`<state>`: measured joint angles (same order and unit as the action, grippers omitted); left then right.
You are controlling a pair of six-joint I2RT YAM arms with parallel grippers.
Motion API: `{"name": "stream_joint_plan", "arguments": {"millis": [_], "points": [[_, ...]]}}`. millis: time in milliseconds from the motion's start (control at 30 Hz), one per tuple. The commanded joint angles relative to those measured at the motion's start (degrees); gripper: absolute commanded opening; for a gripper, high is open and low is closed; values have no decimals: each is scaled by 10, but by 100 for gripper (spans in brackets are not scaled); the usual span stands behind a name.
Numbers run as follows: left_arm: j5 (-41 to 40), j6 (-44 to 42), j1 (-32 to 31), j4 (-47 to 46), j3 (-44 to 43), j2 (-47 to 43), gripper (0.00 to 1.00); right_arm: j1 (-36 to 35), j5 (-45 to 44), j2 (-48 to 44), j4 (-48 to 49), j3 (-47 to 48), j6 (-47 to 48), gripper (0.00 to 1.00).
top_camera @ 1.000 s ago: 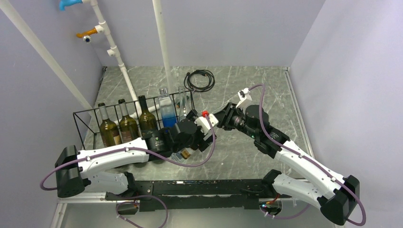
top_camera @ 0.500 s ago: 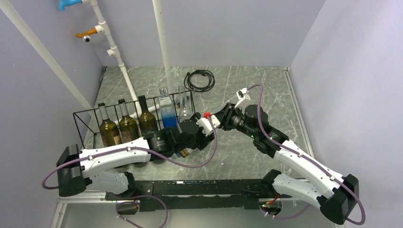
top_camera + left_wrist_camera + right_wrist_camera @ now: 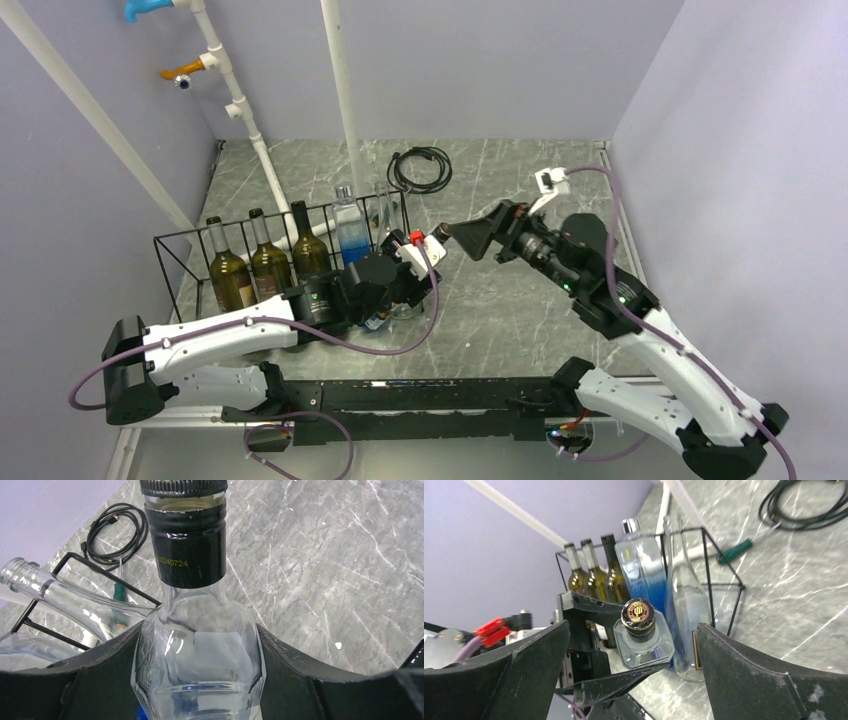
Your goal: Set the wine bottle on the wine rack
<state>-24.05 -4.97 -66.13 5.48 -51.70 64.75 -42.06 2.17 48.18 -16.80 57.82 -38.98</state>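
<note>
The wine bottle [image 3: 197, 650] is clear glass with a black cap [image 3: 638, 614] and is tilted to the right. My left gripper [image 3: 400, 295] is shut on its shoulders, one black finger [image 3: 100, 675] pressing each side. It is right next to a slender clear bottle [image 3: 684, 605] at the right end of the black wire wine rack [image 3: 180, 250]. The rack also holds three dark green bottles [image 3: 268, 268] and a blue-tinted bottle [image 3: 350, 238]. My right gripper [image 3: 452, 238] hangs open to the right of the bottle, apart from it, with nothing between its fingers [image 3: 769, 680].
A coiled black cable [image 3: 420, 168] lies at the back of the marble table. A green-handled screwdriver [image 3: 734, 551] lies behind the rack's right end. White pipes [image 3: 345, 100] rise behind the rack. Walls close in on the left, back and right.
The right gripper has opened, let go of the bottle and drawn back to the right. The left gripper has closed on the bottle and shifted slightly left toward the rack.
</note>
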Motion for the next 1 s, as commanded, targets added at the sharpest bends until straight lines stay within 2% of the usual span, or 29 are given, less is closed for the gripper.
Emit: {"name": "stream_joint_plan", "arguments": {"millis": [0, 200, 333, 433, 567, 667, 900, 967], "points": [[-41, -38, 2, -47, -13, -39, 0, -1, -89, -66, -32, 20, 38, 100], [-63, -51, 3, -39, -15, -83, 0, -1, -117, -102, -55, 10, 49, 100], [-102, -35, 18, 32, -59, -103, 0, -1, -115, -113, -86, 8, 45, 100], [-93, -5, 64, 109, -84, -134, 0, -1, -119, -128, -80, -9, 48, 100], [-41, 18, 163, 177, -102, -195, 0, -1, -123, -130, -67, -18, 57, 100], [-55, 5, 209, 224, -126, -234, 0, -1, -115, -123, -57, -19, 68, 100], [-107, -26, 243, 327, -195, -281, 0, -1, -98, -125, -58, -26, 96, 100], [-150, -39, 244, 345, -197, -293, 0, -1, -100, -130, -58, -32, 109, 100]]}}
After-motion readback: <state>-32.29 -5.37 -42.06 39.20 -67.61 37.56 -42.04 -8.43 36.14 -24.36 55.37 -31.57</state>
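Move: The left hand already holds the clear wine bottle; the wine rack's free far-left slot lies about 38 cm to its left, 5 cm ahead and 12 cm lower. Just right of that slot stands the end dark bottle, 31 cm left and 5 cm ahead. The blue bottle is 11 cm left and the tall empty bottle 3 cm left, both 5 cm ahead. From the open right hand, the slot is roughly 46 cm left, 5 cm ahead and 22 cm below. Left hand carries the gripped bottle some 24 cm left towards the free slot, rising; right hand retreats right. ##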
